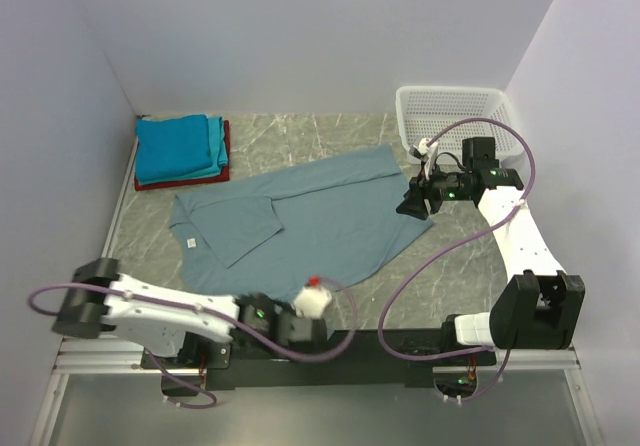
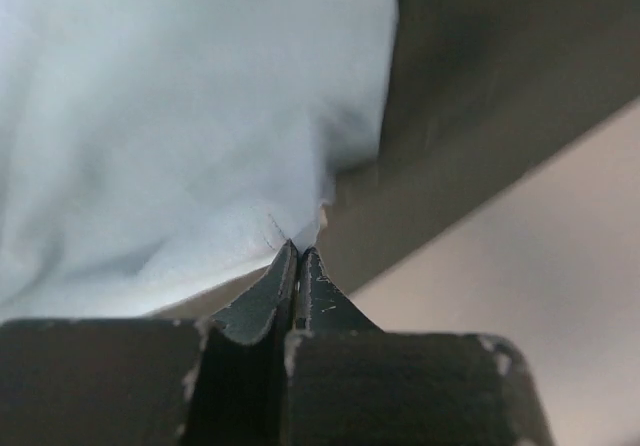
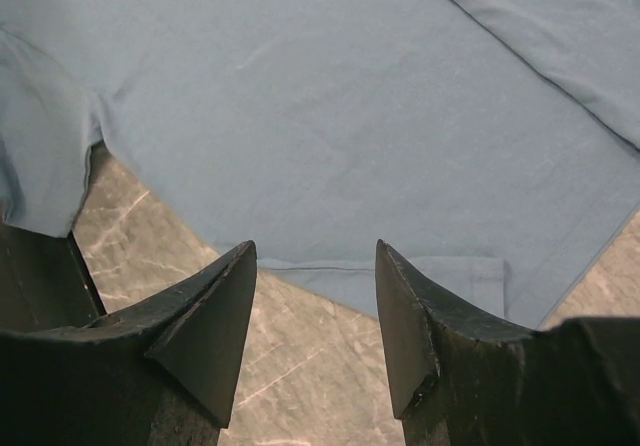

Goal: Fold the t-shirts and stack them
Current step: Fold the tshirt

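Observation:
A large dusty grey-blue t-shirt (image 1: 310,216) lies spread out on the marble table, with a small white tag near its left sleeve. My left gripper (image 1: 312,301) is at the shirt's near hem by the table's front edge. In the left wrist view its jaws (image 2: 298,248) are shut, pinching a corner of the pale cloth (image 2: 180,116). My right gripper (image 1: 412,204) hovers at the shirt's right corner. It stands open (image 3: 313,246) above the hem (image 3: 320,96), with the shirt's edge and some bare table between its fingers. Folded bright blue, teal and red t-shirts (image 1: 180,151) are stacked at the back left.
A white plastic mesh basket (image 1: 455,116) stands at the back right, just behind my right arm. White walls close in the table on three sides. A dark rail (image 1: 330,351) runs along the front edge beside my left gripper.

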Controlling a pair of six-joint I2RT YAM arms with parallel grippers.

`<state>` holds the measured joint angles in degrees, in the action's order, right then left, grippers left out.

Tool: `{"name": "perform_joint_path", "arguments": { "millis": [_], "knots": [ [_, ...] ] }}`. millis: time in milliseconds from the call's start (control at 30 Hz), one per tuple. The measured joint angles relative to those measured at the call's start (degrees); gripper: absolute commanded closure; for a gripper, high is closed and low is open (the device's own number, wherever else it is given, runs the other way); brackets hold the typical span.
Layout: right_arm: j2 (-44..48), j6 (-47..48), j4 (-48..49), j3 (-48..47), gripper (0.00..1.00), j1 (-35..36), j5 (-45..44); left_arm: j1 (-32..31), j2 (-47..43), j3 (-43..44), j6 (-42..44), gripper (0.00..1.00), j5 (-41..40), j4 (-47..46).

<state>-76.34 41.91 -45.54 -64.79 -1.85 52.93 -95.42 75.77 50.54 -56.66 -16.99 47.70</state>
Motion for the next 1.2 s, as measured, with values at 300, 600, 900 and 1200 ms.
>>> {"name": "perform_joint_path", "arguments": {
  "millis": [300, 600, 900, 1200],
  "knots": [
    [0.0, 0.3, 0.0, 0.0, 0.42, -0.1, -1.7, 19.7, -16.8, -2.6, 5.7, 1.00, -4.8, -4.5],
    [-1.0, 22.9, -4.1, 3.8, 0.38, 0.5, -9.4, 26.2, -19.8, -2.6, 11.6, 0.99, -5.5, -5.0],
    [-11.8, 54.3, -7.3, 1.8, 0.40, 1.0, -17.9, 26.4, -22.3, -2.6, 12.5, 1.00, -4.7, -5.0],
    [-30.4, 59.6, -6.3, -14.0, 0.42, 7.3, -27.7, 26.7, -21.9, -2.6, 12.7, 1.00, -3.8, -5.0]
  ]
}}
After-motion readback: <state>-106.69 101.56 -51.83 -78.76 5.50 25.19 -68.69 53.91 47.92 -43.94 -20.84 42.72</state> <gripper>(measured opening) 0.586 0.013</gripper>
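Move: My left hand already pinches the near sleeve of the t-shirt. The shirt body it is being brought over lies about 16 cm ahead, 5 cm left and 7 cm below, and the already folded far sleeve some 26 cm ahead and 16 cm left. From my open right hand, the hem goes by roughly 8 cm ahead, 4 cm right and 18 cm down. The white basket's middle is about 20 cm ahead and 14 cm right of that hand. With my left fingers kept shut on the near sleeve, I swing it about 13 cm forward over the shirt body, lifting some 8 cm and turning the wrist counter-clockwise, then hold there. Meanwhile my right hand, fingers still open, sinks about 13 cm towards the hem, then also reaches some 9 cm forward and slightly right, tipping its fingers down and turning about 40 degrees counter-clockwise. ##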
